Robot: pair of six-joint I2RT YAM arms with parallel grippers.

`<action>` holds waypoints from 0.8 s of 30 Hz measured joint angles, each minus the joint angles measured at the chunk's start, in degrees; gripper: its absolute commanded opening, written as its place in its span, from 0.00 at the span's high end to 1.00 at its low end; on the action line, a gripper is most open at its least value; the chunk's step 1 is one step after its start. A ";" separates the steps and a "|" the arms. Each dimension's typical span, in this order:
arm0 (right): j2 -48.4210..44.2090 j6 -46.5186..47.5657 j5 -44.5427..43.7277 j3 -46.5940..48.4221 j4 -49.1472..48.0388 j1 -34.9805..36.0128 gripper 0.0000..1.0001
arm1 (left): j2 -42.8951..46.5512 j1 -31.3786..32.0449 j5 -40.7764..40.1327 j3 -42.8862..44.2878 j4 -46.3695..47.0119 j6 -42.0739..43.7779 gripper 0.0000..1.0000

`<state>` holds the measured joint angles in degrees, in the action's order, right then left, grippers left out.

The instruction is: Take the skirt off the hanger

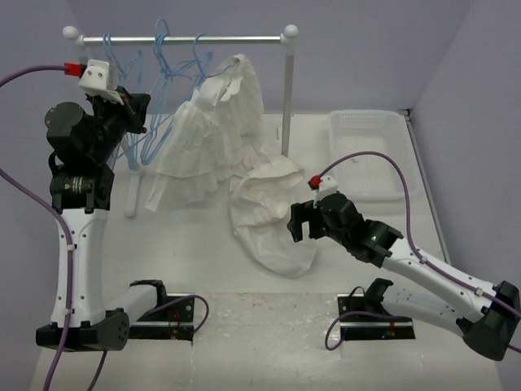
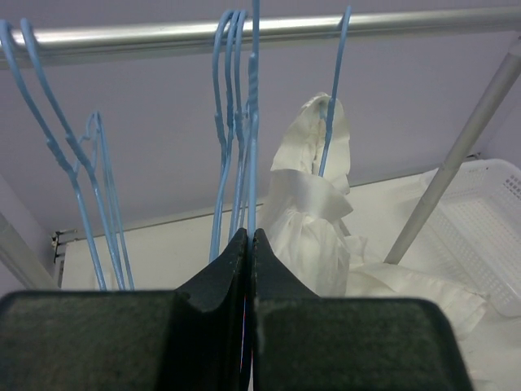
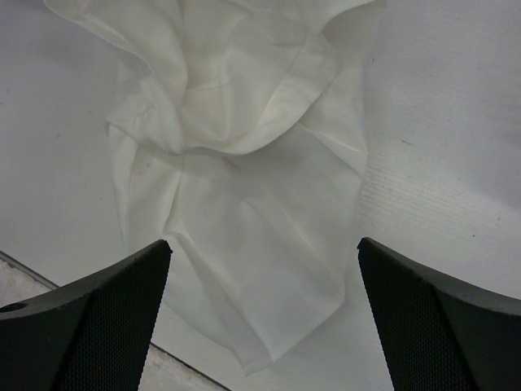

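Observation:
The skirt [image 1: 269,220] lies crumpled on the table, off any hanger; in the right wrist view this plain white skirt [image 3: 244,204] spreads below the fingers. My right gripper [image 1: 299,221] hovers at its right edge, open and empty, and the right gripper [image 3: 264,248] has its fingers wide apart. Up by the rail, my left gripper [image 1: 134,110] is shut on a light-blue wire hanger [image 1: 155,122]. Seen from the left wrist, the hanger [image 2: 253,147] rises straight out of the left gripper [image 2: 251,234] to the rail.
Several more blue hangers [image 2: 81,171] hang from the metal rail [image 1: 187,38]. A ruffled white garment [image 1: 203,138] hangs on one at the right. The rail's post [image 1: 286,98] stands behind the skirt, and a white plastic basket [image 1: 370,155] sits at the back right.

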<state>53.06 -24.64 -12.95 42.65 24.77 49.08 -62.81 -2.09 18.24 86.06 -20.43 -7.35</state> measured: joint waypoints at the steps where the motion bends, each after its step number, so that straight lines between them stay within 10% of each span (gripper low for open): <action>1: 0.17 0.15 0.02 0.00 -0.11 0.00 0.01 | 0.31 0.02 0.17 -0.20 0.28 -0.15 1.00; 19: 0.44 0.90 -1.09 0.02 -0.39 -0.02 0.01 | -5.01 2.93 1.27 -4.50 6.62 -1.46 1.00; 20: 0.44 0.87 -1.09 0.02 -0.37 -0.02 0.01 | -4.76 2.99 1.31 -5.20 6.67 -1.44 0.89; 21: 0.44 0.87 -1.09 0.02 -0.37 -0.02 0.01 | -4.44 3.04 1.42 -6.01 6.62 -1.16 0.54; 24: 0.46 0.85 -1.09 0.02 -0.37 -0.02 0.01 | -3.06 3.13 1.22 -8.46 6.25 -0.66 0.14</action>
<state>53.52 -23.79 -14.04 42.68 24.40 49.06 -65.87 1.04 19.46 77.60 -14.17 -8.01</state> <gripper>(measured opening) 0.990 0.621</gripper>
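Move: The hook of the empty hanger, its wire already pinched in the shut left fingers, stands above the rail; the bare stretch meant for it lies about 10 cm ahead of the left hand, 5 to its right and 10 above. Loose hangers hang 10 cm ahead, 2 to the right, level with the hand. The skirt still up is 12 cm ahead, 13 to the right and 8 below. From the right hand that stretch is some 24 cm ahead, 28 left, 40 up. The empty hanger, held by its wire, is carried forward some 4 cm and slightly right in the left hand while being lowered, about 6 cm down in all, to set its hook over the rail beside the loose hangers. Near the end the hand eases back a touch, still sinking, and the fingers spread more than halfway, letting go of the wire. ##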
